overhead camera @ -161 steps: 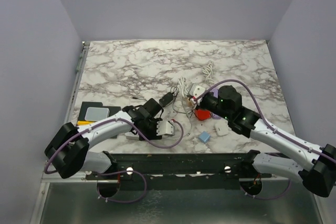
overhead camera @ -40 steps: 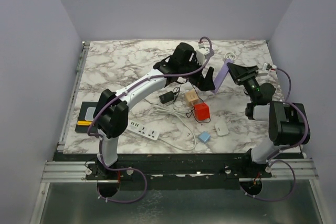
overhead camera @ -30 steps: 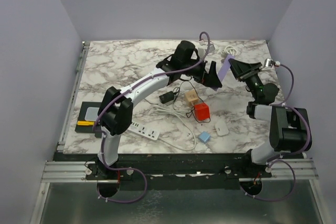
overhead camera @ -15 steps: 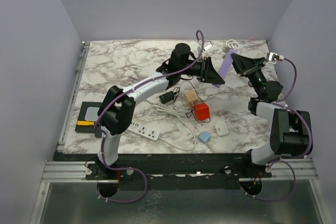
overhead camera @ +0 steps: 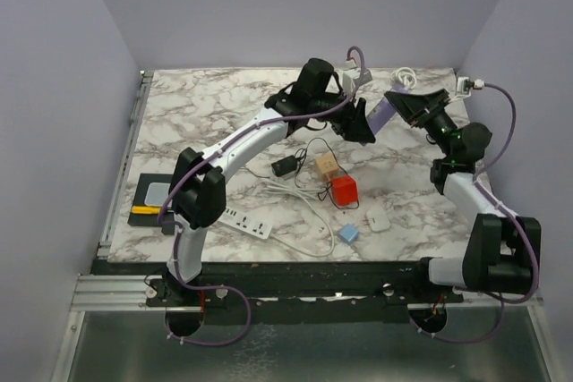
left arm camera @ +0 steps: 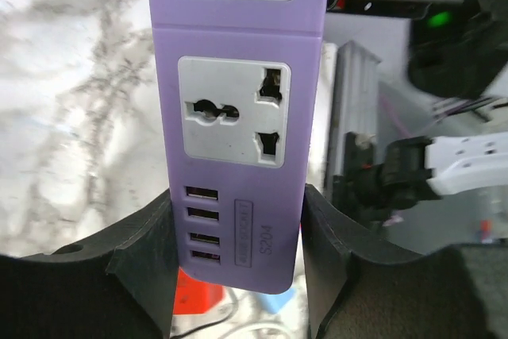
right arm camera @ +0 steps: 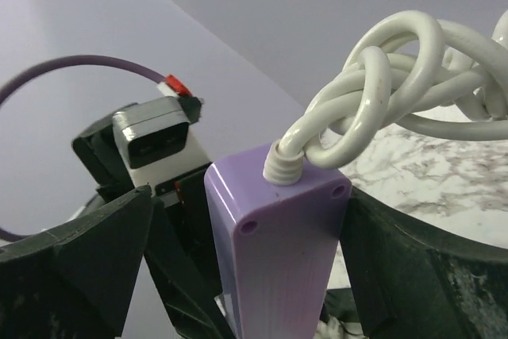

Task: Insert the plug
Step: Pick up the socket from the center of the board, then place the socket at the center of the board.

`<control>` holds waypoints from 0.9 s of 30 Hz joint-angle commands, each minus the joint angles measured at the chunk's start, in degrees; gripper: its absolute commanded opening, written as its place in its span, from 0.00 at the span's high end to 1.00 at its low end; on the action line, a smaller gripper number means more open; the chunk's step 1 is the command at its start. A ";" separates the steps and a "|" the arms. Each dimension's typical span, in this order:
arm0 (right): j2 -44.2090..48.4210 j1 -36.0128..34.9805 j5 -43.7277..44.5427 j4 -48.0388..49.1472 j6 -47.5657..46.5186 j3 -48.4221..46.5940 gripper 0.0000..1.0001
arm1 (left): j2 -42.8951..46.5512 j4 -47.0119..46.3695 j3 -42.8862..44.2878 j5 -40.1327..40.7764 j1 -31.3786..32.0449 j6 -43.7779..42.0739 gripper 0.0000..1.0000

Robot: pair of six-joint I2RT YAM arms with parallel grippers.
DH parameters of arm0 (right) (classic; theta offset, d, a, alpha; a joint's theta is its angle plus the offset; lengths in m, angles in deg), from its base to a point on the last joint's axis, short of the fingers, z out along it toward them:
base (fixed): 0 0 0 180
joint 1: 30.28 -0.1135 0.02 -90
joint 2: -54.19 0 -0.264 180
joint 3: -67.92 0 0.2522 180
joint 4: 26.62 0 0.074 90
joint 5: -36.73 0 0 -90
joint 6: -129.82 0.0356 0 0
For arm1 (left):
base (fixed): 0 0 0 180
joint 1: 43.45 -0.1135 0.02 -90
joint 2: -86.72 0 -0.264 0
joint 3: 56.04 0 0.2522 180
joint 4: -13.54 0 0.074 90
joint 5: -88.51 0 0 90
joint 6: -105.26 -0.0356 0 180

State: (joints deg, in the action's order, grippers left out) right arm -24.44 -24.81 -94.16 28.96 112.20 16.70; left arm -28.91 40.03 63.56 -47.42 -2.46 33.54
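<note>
A purple power strip hangs in the air over the far middle of the table, between both grippers. My left gripper is shut on its USB end; in the left wrist view both fingers press the strip's sides, sockets facing the camera. My right gripper sits round the cord end with its jaws wide: the right finger touches, and a gap shows on the left. The strip's coiled white cord hangs behind. A black plug adapter lies on the table.
A white power strip with a looping white cord lies at the front left. A wooden cube, a red cube, a small white piece and a small blue piece lie mid-table. A black tray sits at the left edge.
Both arms left the front of the table and took the purple strip to the far side. In the last second the strip shifted slightly and the right arm stretched out further.
</note>
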 commanded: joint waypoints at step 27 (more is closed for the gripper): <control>19.83 0.51 47.88 -102.19 -38.08 -24.68 0.00 | -15.25 10.29 8.50 23.30 8.16 -39.87 1.00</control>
State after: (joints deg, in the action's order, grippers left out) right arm -4.14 -24.55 -53.00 -69.48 75.52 -8.91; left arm -41.74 51.31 73.99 -23.90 3.49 -1.60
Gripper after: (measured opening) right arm 0.998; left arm 0.528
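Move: The purple socket is held near its lower end by the left fingers and slants up to the right hand's already open fingers; its middle is about 3 cm back, 3 left and 5 below the right hand. From the left hand, the bare marble beneath is some 5 cm ahead, 6 right and 24 down. At about that depth the wooden block is 7 ahead and 9 left, the red cube level and 4 left, the white adapter 7 back and 5 right. The purple socket stays gripped in the left hand, which swings it forward about 10 cm while sinking, then draws it partly back and slightly right, still lowering towards the marble; the wrist rolls some 30 degrees and the fingers dip. The wide-open right hand comes clear of the cord end, going right and dipping before it rises partway, turning clockwise and tipping down. ##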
